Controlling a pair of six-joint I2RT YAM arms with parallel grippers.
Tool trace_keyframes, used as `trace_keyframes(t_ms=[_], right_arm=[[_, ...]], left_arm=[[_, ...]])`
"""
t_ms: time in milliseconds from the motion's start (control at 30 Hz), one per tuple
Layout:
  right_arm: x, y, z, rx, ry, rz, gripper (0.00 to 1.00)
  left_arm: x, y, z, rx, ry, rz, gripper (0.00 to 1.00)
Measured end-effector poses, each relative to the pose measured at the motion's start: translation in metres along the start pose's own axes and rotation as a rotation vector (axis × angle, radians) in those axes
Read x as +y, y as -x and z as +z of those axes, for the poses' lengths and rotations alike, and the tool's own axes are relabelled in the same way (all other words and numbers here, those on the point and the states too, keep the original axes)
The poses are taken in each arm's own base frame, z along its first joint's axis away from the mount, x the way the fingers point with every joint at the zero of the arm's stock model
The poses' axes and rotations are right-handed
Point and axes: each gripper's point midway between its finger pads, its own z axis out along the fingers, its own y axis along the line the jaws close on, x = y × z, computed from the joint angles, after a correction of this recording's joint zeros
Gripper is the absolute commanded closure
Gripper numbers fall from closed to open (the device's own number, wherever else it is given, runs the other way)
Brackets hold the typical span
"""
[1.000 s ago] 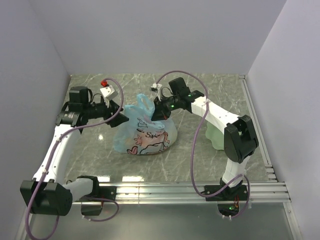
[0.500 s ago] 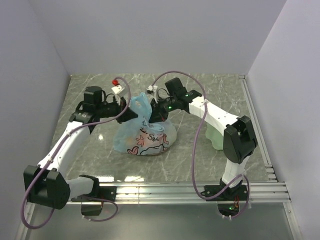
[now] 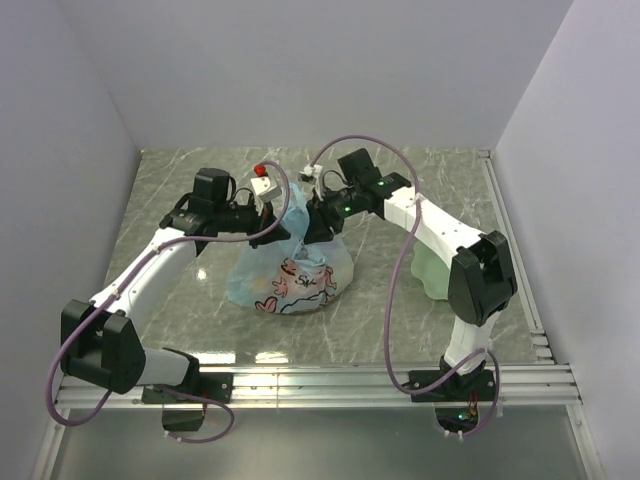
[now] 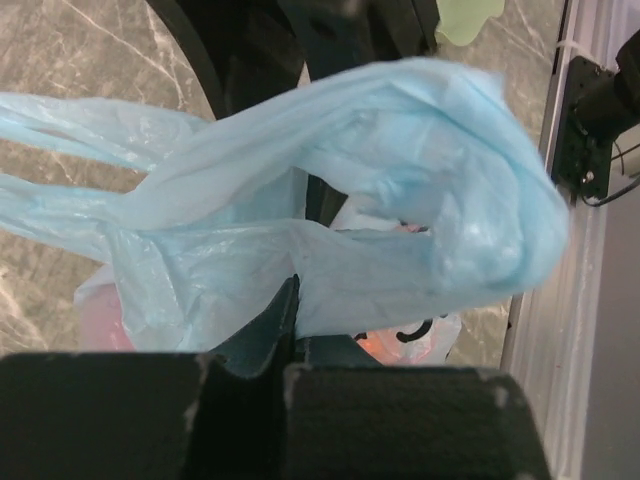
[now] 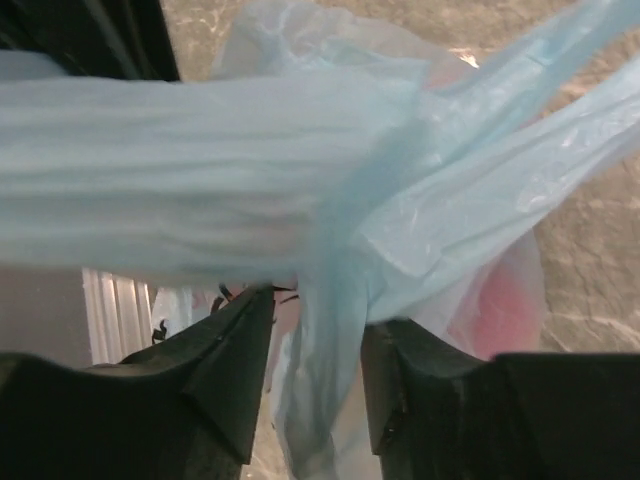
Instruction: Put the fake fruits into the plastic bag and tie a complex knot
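The light-blue plastic bag (image 3: pixel 290 275) with its cartoon print sits mid-table, bulging with the fake fruits: an orange one (image 4: pixel 385 345) and a pink-red one (image 5: pixel 495 310) glow through the film. Its handles stand up bunched at the top (image 3: pixel 292 205), wrapped over each other into a loose knot (image 5: pixel 365 205). My left gripper (image 3: pixel 281 222) (image 4: pixel 293 300) reaches in from the left and is shut on a fold of the handle loop (image 4: pixel 430 190). From the right, my right gripper (image 3: pixel 312 226) (image 5: pixel 315 330) is at the same bunch, open, with a handle strand hanging loose between its fingers (image 5: pixel 235 345).
A pale green wavy-edged plate (image 3: pixel 430 268) lies under the right forearm, right of the bag. Aluminium rails run along the near edge (image 3: pixel 380 380) and the right side (image 3: pixel 510 230). Grey walls close in at the left, back and right.
My left arm swung right to the top of the bag and shut on the handle. My right gripper, shut on the handles before, has opened and stays in place.
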Motion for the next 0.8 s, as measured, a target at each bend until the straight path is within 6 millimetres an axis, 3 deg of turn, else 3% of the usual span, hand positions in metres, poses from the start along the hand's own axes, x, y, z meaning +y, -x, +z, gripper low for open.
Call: trace_keyframes(t_ms=[100,167,200,267,300,433,567,800], right_arm=[[-0.008,-0.006,-0.008,-0.002,-0.017,0.006,0.50],[-0.013,-0.008,-0.014,-0.007,-0.024,0.011,0.57],[-0.015,-0.009,-0.015,-0.011,-0.023,0.010,0.62],[-0.018,-0.009,-0.018,-0.020,-0.018,0.002,0.78],[-0.018,-0.008,-0.019,-0.024,-0.015,0.003,0.84],[-0.015,-0.002,-0.019,-0.053,0.013,-0.014,1.00],[-0.012,0.002,-0.018,-0.068,0.031,-0.034,1.00],[-0.011,0.003,-0.018,-0.070,0.044,-0.069,1.00]], left_arm=[[-0.002,-0.001,-0.001,0.006,-0.014,0.036,0.94],[-0.003,-0.002,-0.001,0.010,-0.026,0.058,0.90],[-0.004,-0.003,-0.002,0.012,-0.034,0.067,0.81],[-0.007,-0.003,-0.002,0.011,-0.047,0.080,0.75],[-0.007,-0.004,-0.002,0.013,-0.050,0.085,0.66],[-0.007,0.000,-0.006,0.015,-0.050,0.107,0.46],[0.003,0.002,-0.014,0.018,-0.012,0.113,0.33],[0.028,0.008,-0.028,0.013,0.056,0.116,0.27]])
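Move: The gathered neck of the plastic bag stands between the right hand's half-open fingers, about 1 cm to the left of that hand's point and 1 cm below it, level in the forward direction. The fruit-filled bag body lies some 9 cm back, 4 cm to the left and 11 cm down from the right hand; the loose bag handles are about 8 cm ahead and 3 cm left. For the left hand, shut on a band of the bag, the neck lies roughly 5 cm right, 2 cm back and 3 cm below. The bag's gathered neck gets pinched by the right fingers, which close fully as that hand shifts about 2 cm to the right and 1 cm forward, then rises slightly. The band in the left fingers is let go: they open wide while easing back about 1 cm, then the left hand draws off some 3 cm left and 3 cm forward, away from the neck. ##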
